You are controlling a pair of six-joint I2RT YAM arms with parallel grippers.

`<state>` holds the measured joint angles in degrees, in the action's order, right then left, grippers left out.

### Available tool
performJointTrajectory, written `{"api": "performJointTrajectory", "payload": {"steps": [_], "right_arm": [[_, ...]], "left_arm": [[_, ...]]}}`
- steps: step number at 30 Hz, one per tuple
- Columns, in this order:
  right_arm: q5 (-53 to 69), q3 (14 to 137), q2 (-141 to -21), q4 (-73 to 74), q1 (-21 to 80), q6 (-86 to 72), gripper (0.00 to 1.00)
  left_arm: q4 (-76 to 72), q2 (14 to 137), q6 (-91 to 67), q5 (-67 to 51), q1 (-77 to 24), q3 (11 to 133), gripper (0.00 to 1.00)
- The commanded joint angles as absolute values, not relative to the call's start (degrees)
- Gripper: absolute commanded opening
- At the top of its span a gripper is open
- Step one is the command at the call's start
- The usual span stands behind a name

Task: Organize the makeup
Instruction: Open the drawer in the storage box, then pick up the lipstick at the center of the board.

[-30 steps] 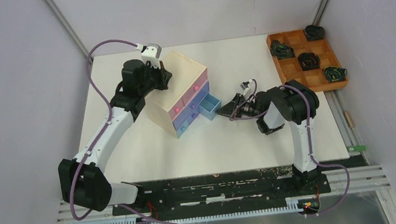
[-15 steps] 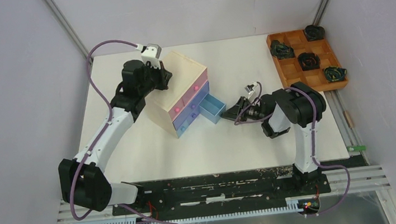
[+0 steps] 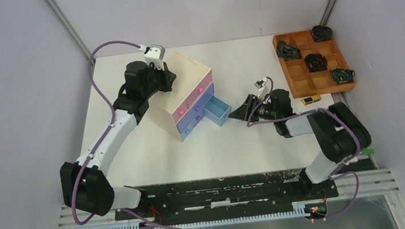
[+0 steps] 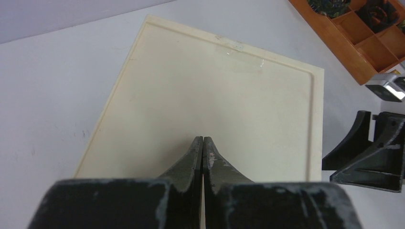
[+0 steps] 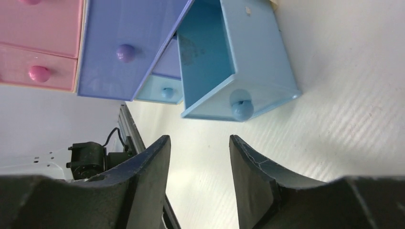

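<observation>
One small gold piece of makeup (image 3: pixel 310 100) lies on the table just below the wooden tray; I see no other makeup. My right gripper (image 3: pixel 237 113) (image 5: pixel 198 138) is open and empty, just right of the pulled-out light blue drawer (image 3: pixel 216 110) (image 5: pixel 224 67) and a little short of its knob (image 5: pixel 242 109). What shows of the drawer's inside is bare. My left gripper (image 3: pixel 168 79) (image 4: pixel 203 139) is shut with nothing in it and rests on the cream top of the pale chest (image 3: pixel 182 70) (image 4: pixel 215 95).
The chest's pink drawers (image 5: pixel 38 43) and purple drawer (image 5: pixel 125 47) are closed. An orange-brown grid tray (image 3: pixel 306 71) with dark coiled objects stands at the back right. My right arm's elbow (image 3: pixel 340 133) hangs low near the table's right edge.
My right gripper has opened off the blue drawer's knob and drawn back slightly. The right arm's elbow swung right and down, uncovering the gold piece. The left arm has not moved.
</observation>
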<state>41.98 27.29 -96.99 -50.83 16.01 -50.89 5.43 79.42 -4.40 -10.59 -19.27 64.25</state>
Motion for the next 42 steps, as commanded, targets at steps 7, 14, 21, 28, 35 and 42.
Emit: {"api": "performJointTrajectory", "payload": {"steps": [7,14,21,28,35,42], "right_arm": [[13.28,36.8,-67.72,8.58,15.82,-30.05,0.61],[-7.72,42.2,-65.78,23.36,15.81,-34.96,0.63],[-28.31,46.56,-66.53,34.67,15.82,-42.13,0.73],[-35.81,53.17,-76.84,35.92,15.75,-43.51,0.98],[-38.27,54.05,-81.66,37.83,11.55,-43.29,1.0],[-31.54,51.29,-77.99,36.73,4.53,-44.76,1.0]], "left_arm": [[24.31,84.34,-3.13,-7.89,-19.27,60.0,0.18],[25.06,82.57,-2.59,-6.13,-19.21,61.23,0.3],[25.04,81.91,-2.34,-7.38,-19.25,61.26,0.31],[24.72,81.89,-4.02,-9.15,-19.3,62.44,0.31],[25.4,80.74,-5.59,-8.66,-19.25,62.31,0.31],[22.72,79.81,-5.58,-10.05,-19.24,59.51,0.31]]}}
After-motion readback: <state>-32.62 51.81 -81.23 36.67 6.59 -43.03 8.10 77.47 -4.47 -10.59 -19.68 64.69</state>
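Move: The black-and-gold makeup item lies about 31 cm to the right hand's right, 3 cm ahead and 6 cm below. The tray stands some 14 cm beyond that item and 3 cm farther right. The pulled-out light-blue drawer, already released, is about 4 cm ahead of the right hand, 5 cm left and 5 cm below. From the left hand the item lies roughly 51 cm right, 8 cm back and 22 cm down. Away from the open drawer and towards the black-and-gold item, the right hand sweeps some 27 cm to the right, arching up about 5 cm early and sinking back. The wrist swings round about 90 degrees, from pointing left to steeply down and forward-right, while the fingers spread from half to fully open. Over the storage box, the left fingers part by about a quarter of their range. ##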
